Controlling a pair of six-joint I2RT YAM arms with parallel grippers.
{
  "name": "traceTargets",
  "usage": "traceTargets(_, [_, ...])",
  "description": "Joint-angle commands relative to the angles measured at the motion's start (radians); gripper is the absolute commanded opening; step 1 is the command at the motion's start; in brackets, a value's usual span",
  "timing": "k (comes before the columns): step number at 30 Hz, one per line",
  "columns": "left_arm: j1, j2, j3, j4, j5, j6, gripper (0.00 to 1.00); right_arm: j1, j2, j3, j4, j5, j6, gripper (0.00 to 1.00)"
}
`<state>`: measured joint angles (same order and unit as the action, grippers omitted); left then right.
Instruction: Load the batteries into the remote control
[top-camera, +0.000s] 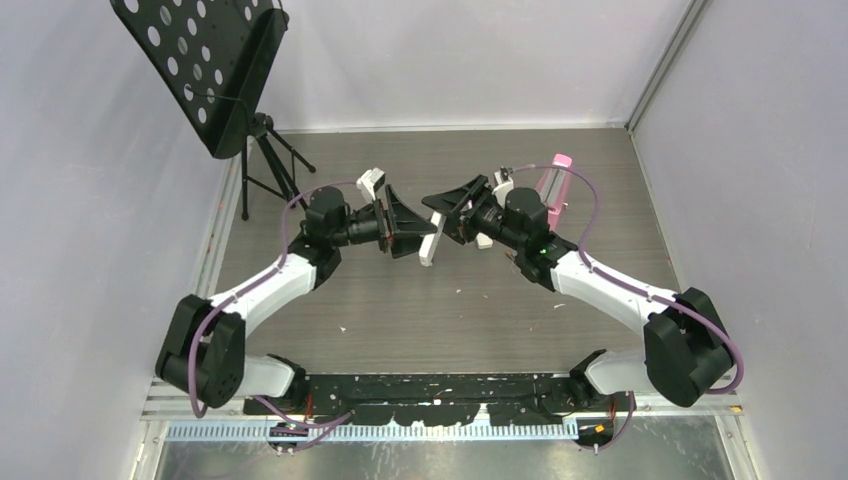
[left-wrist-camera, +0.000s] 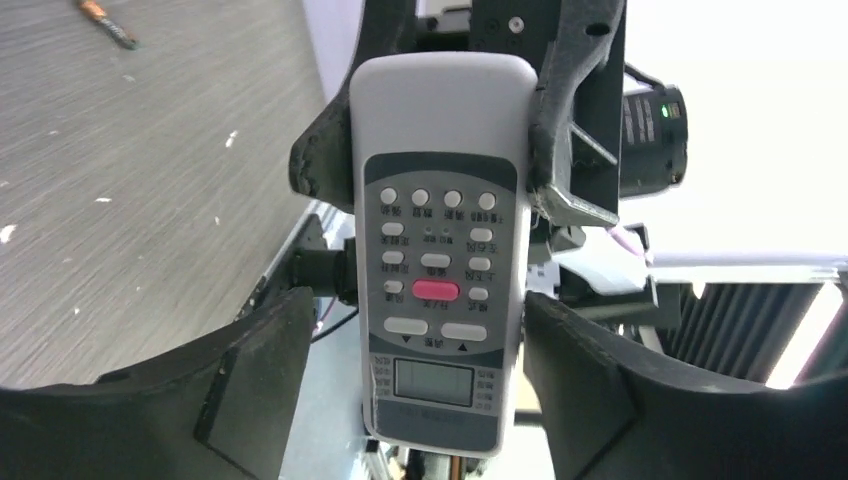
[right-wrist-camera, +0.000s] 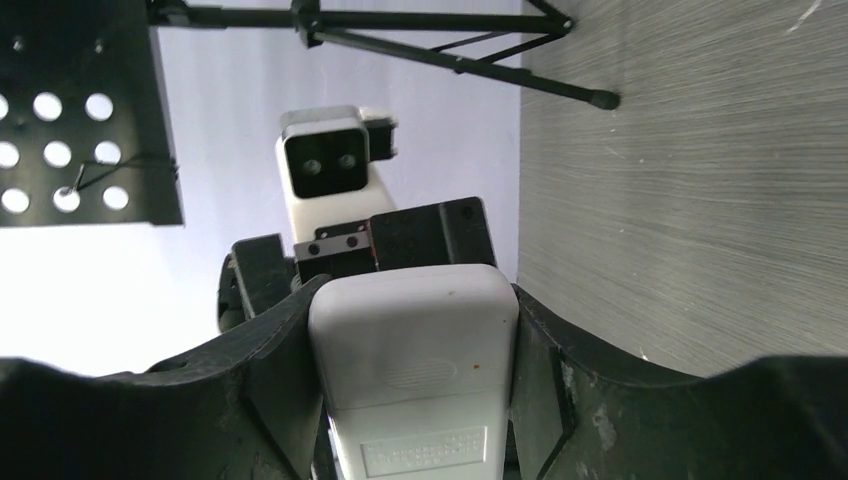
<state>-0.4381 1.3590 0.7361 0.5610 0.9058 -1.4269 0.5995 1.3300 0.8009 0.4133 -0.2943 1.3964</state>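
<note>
The remote control (top-camera: 430, 248) is white, with a grey button panel, a pink button and a small screen (left-wrist-camera: 440, 150). It is held up in the air between the two arms. My right gripper (top-camera: 455, 212) is shut on one end of it, both fingers pressed on its sides, its plain white back showing (right-wrist-camera: 400, 330). My left gripper (top-camera: 405, 228) is open around the screen end (left-wrist-camera: 420, 330), with the left finger (left-wrist-camera: 270, 350) clearly apart from it and the right finger close beside it. A slender dark object with an orange end (left-wrist-camera: 108, 24) lies on the table; I cannot tell whether it is a battery.
A black perforated music stand (top-camera: 205, 60) on a tripod stands at the back left. A slim pink-and-white object (top-camera: 553, 188) stands behind the right arm. Small white flecks lie on the grey wood-grain table (top-camera: 430, 320). Walls close in both sides.
</note>
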Motion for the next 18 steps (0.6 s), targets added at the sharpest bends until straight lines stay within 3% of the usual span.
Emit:
traceTargets(1, [0.002, -0.105, 0.086, -0.404, -0.162, 0.391, 0.87, 0.006, -0.041, 0.008, -0.058, 0.147, 0.033, 0.41])
traceTargets(3, [0.001, -0.147, 0.096, -0.502, -0.243, 0.49, 0.98, 0.006, -0.041, 0.0, -0.082, 0.209, 0.059, 0.41])
traceTargets(4, [-0.002, -0.168, 0.089, -0.514, -0.278, 0.519, 0.99, 0.006, -0.039, -0.007, -0.083, 0.233, 0.081, 0.41])
traceTargets(10, [-0.083, -0.291, -0.047, -0.378, -0.489, 0.619, 1.0, 0.006, 0.019, 0.019, -0.115, 0.268, 0.18, 0.42])
traceTargets(15, [-0.194, -0.325, -0.062, -0.425, -0.737, 0.735, 0.99, 0.009, 0.069, 0.069, -0.18, 0.252, 0.218, 0.41])
traceTargets(18, [-0.231, -0.3, -0.054, -0.432, -0.828, 0.778, 0.93, 0.018, 0.09, 0.09, -0.219, 0.249, 0.227, 0.41])
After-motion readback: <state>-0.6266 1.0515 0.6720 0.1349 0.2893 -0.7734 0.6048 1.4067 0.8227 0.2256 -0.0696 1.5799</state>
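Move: The grey-faced remote is already in the right fingers by its far end; its middle is some 5 cm back and 1 cm left of the right hand, roughly level. From the left hand, whose loosened fingers still straddle the display end, it is about 1 cm ahead and 2 cm right. Some 25 cm below the right hand lie a battery 2 cm back and 1 cm left, and the long white remote 6 cm ahead and 9 cm right. Already slack around the display end of the grey-faced remote, the left fingers spread fully and come clear, the hand dropping about 4 cm and easing 2 cm left while it rolls and its fingertips tip down and swing forward. The right hand keeps its pinch on the far end and carries the remote down some 6 cm, forward and a little right, turning clockwise and tipping. ##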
